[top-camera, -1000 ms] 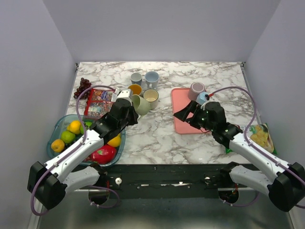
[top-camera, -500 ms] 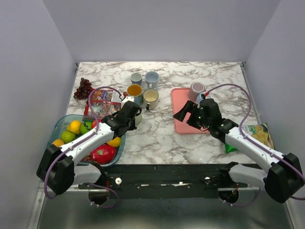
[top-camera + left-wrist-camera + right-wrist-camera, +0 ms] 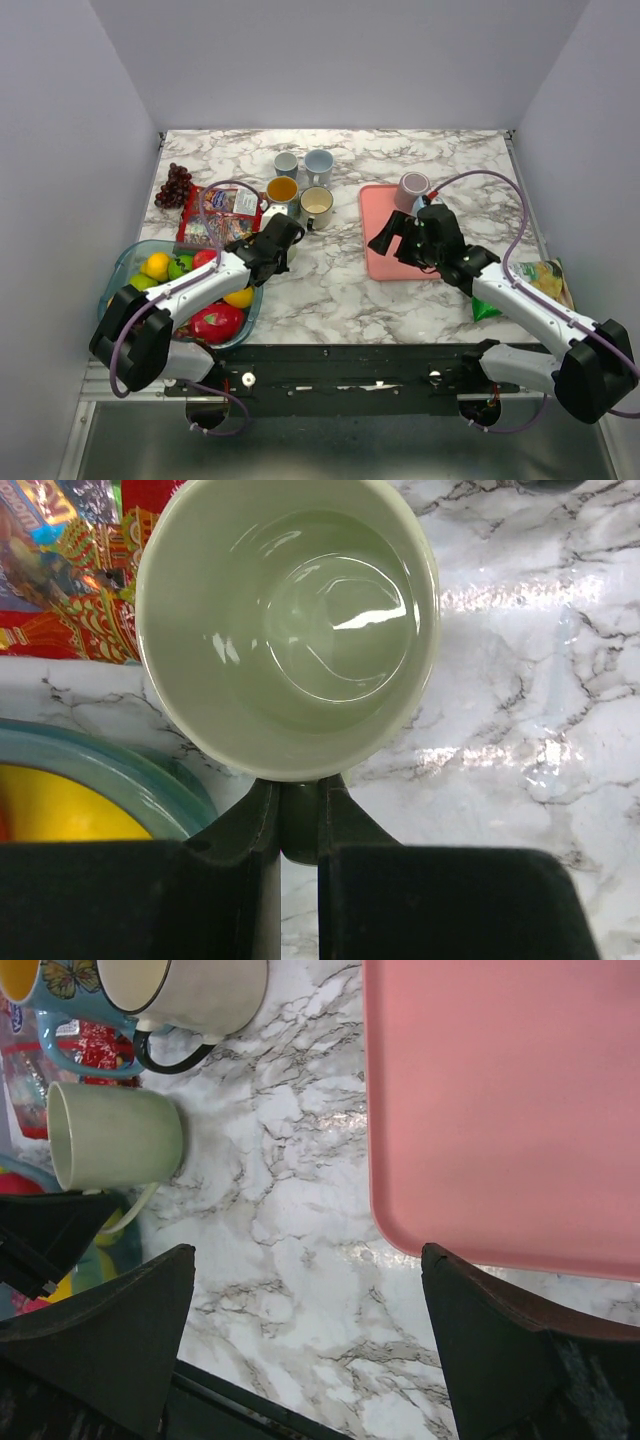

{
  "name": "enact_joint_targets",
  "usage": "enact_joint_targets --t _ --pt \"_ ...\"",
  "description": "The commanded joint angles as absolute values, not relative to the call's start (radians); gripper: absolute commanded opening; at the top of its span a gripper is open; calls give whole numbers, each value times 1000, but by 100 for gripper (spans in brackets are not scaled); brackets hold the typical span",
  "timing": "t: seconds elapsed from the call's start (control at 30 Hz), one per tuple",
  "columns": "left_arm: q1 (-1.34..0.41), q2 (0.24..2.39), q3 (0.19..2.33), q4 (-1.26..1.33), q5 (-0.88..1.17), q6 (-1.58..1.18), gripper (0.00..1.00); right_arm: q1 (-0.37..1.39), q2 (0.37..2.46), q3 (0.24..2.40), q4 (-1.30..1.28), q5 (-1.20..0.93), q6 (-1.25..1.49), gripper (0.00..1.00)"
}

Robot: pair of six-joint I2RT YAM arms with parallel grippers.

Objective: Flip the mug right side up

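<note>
A pale green mug [image 3: 288,620] stands about upright, mouth up, and its inside is empty. My left gripper [image 3: 298,790] is shut on its handle from the near side. From above, the left gripper [image 3: 283,240] covers most of the mug, just beyond the fruit bowl. The right wrist view shows the mug [image 3: 120,1132] near the other cups. Whether its base rests on the marble, I cannot tell. My right gripper [image 3: 308,1260] is open and holds nothing. It hovers over the pink tray's near-left corner, and from above the right gripper [image 3: 392,238] is well right of the mug.
Several cups [image 3: 300,180] stand just beyond the green mug. A pink mug [image 3: 412,188] sits at the far end of the pink tray [image 3: 385,262]. A glass fruit bowl [image 3: 120,275], a snack packet [image 3: 215,215] and grapes [image 3: 175,183] are at left. A green chip bag [image 3: 540,285] lies at right.
The left gripper has rotated the green mug from tilted on its side to mouth up. It has also lowered the mug towards the fruit bowl. The right gripper shifted slightly towards the tray and stayed open.
</note>
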State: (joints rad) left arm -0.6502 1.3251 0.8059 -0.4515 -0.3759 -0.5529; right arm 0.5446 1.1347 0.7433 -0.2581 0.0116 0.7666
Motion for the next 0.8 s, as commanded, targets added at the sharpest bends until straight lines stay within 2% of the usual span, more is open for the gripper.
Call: enact_joint_targets --t 0.0,0.07,0.13,0.2,0.3,0.63,0.73,0.77 --pt "-660 1359 822 -396 -469 -529 0 548 1127 782 -322 100 712 100" --pt "-666 1381 824 -400 -483 -529 4 548 1123 793 -336 130 695 100" --pt "-669 1388 827 -405 -489 -534 15 548 1123 808 -360 155 663 100" --pt "-673 1382 828 -410 -495 -537 37 546 1121 821 -385 187 614 100" --pt "-676 1353 821 -413 -500 -543 51 548 1120 845 -416 236 534 100" --pt "-678 1182 830 -455 -462 -560 69 519 1108 900 -460 420 276 100" --pt "-678 1093 844 -466 -437 -554 76 471 1124 908 -453 428 200 100" --pt "-678 1071 847 -468 -416 -549 82 456 1132 910 -451 408 183 100"
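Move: The green mug I hold by its handle is centred about 6 cm ahead of my left hand, level in height; the butterfly mug is 17 cm ahead and 1 cm left, the white mug 15 cm ahead and 7 cm right. From my right hand, the upside-down blue mug is about 13 cm ahead, 12 cm right and 8 cm below, the purple mug some 19 cm ahead and 9 cm right, equally low. With my left hand I ease the green mug about 1 cm forward and slightly down, open the fingers to release its handle, then back straight up about 5 cm. Meanwhile my open right hand sweeps about 8 cm right over the tray towards the upside-down blue mug, drifting forward and up, rolling some 30 degrees so its fingers stop pointing left. ##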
